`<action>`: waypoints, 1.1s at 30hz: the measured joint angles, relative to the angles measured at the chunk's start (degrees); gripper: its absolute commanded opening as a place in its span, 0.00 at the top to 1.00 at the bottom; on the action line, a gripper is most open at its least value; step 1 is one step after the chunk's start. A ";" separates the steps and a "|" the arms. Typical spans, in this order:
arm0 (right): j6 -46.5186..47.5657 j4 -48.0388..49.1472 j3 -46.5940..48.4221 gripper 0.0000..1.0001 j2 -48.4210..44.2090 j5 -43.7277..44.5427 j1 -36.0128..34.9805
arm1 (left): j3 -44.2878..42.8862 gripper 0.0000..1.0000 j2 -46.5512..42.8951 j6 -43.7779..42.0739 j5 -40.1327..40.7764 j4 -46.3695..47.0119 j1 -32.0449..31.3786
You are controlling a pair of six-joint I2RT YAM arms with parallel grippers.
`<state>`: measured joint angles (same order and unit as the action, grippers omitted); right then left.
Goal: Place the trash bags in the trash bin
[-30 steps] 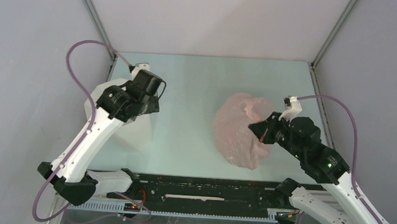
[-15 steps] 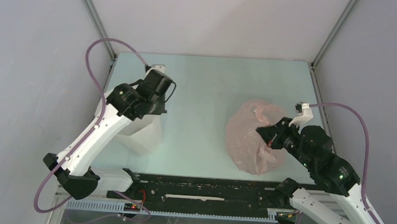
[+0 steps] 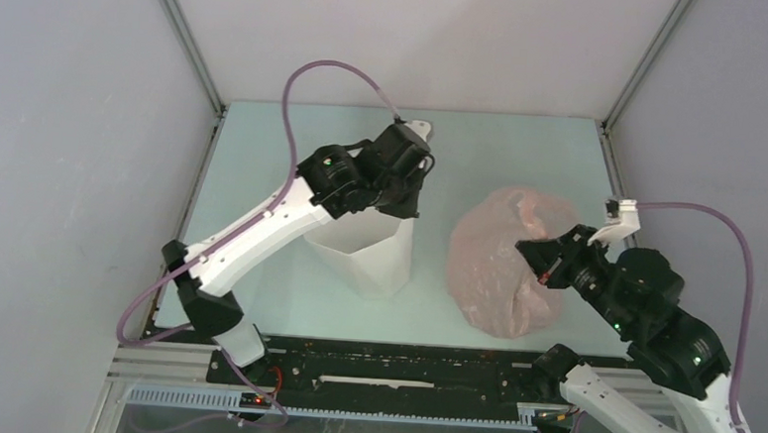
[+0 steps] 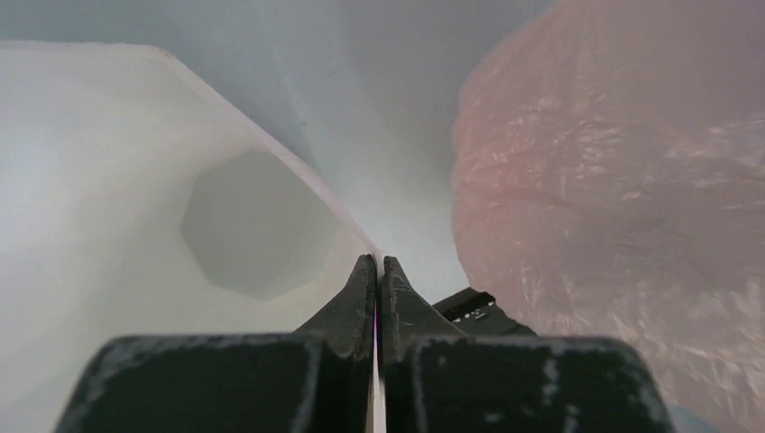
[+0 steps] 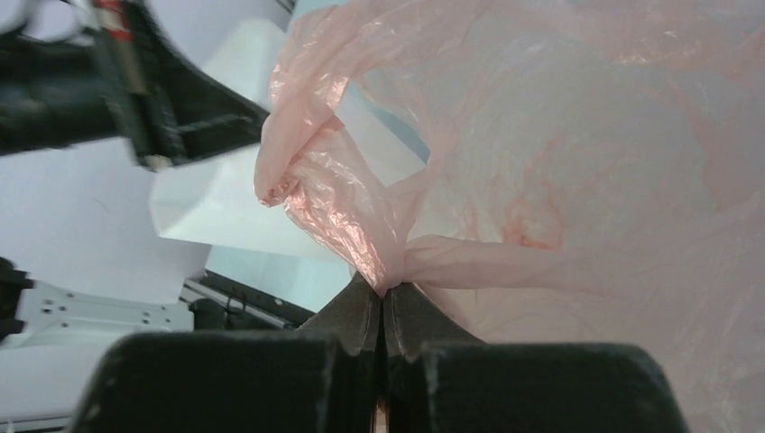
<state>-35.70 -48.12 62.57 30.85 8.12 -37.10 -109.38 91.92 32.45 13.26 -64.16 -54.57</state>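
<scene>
The white faceted trash bin (image 3: 368,255) stands upright near the middle of the table. My left gripper (image 3: 402,206) is shut on its right rim; in the left wrist view the thin white wall runs between the closed fingers (image 4: 378,263), with the bin's hollow (image 4: 135,180) to the left. The pale-pink trash bag (image 3: 501,267) sits puffed up just right of the bin. It also fills the right side of the left wrist view (image 4: 622,180). My right gripper (image 3: 534,254) is shut on a twisted handle of the bag (image 5: 469,262), pinched at the fingertips (image 5: 386,290).
A black rail (image 3: 382,367) runs along the near table edge. Grey walls and metal corner posts (image 3: 186,37) enclose the table on three sides. A narrow gap of table separates bin and bag. The left arm (image 5: 108,81) shows in the right wrist view beyond the bin.
My left gripper shut on the bin's rim and dragged the bin from the left edge toward the middle. My right gripper drew the bag slightly right.
</scene>
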 measured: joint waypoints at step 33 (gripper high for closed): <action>9.86 19.37 51.82 1.00 36.87 -10.56 -6.58 | 7.82 0.01 -38.82 -4.35 3.19 13.09 0.61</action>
<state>-25.85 -28.75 114.39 67.72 -2.44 -43.68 -101.56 53.10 28.10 16.45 -51.07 -53.95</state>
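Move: The trash bin's white rim is pinched in the closed left fingers at its right side; the bin's middle lies about 9 cm to the left of that hand, level with it fore and aft, and some 14 cm below. The pink trash bag is gripped in the right hand; from the left hand its middle lies about 17 cm right, 7 cm back and 8 cm lower. From the right hand, the bin is roughly 27 cm left, 4 cm ahead, 16 cm below. The trash bin's rim is taken right by the left fingers, which open and let go as that hand eases to a stop after about 6 cm; the left hand then rises, draws back and swings left over the bin, tipping up, fingers wide. The bag, still pinched, is hoisted nearly 30 cm by the right hand, drifting slightly right and back first, then swinging left towards the bin's side as the fingers tilt up. ##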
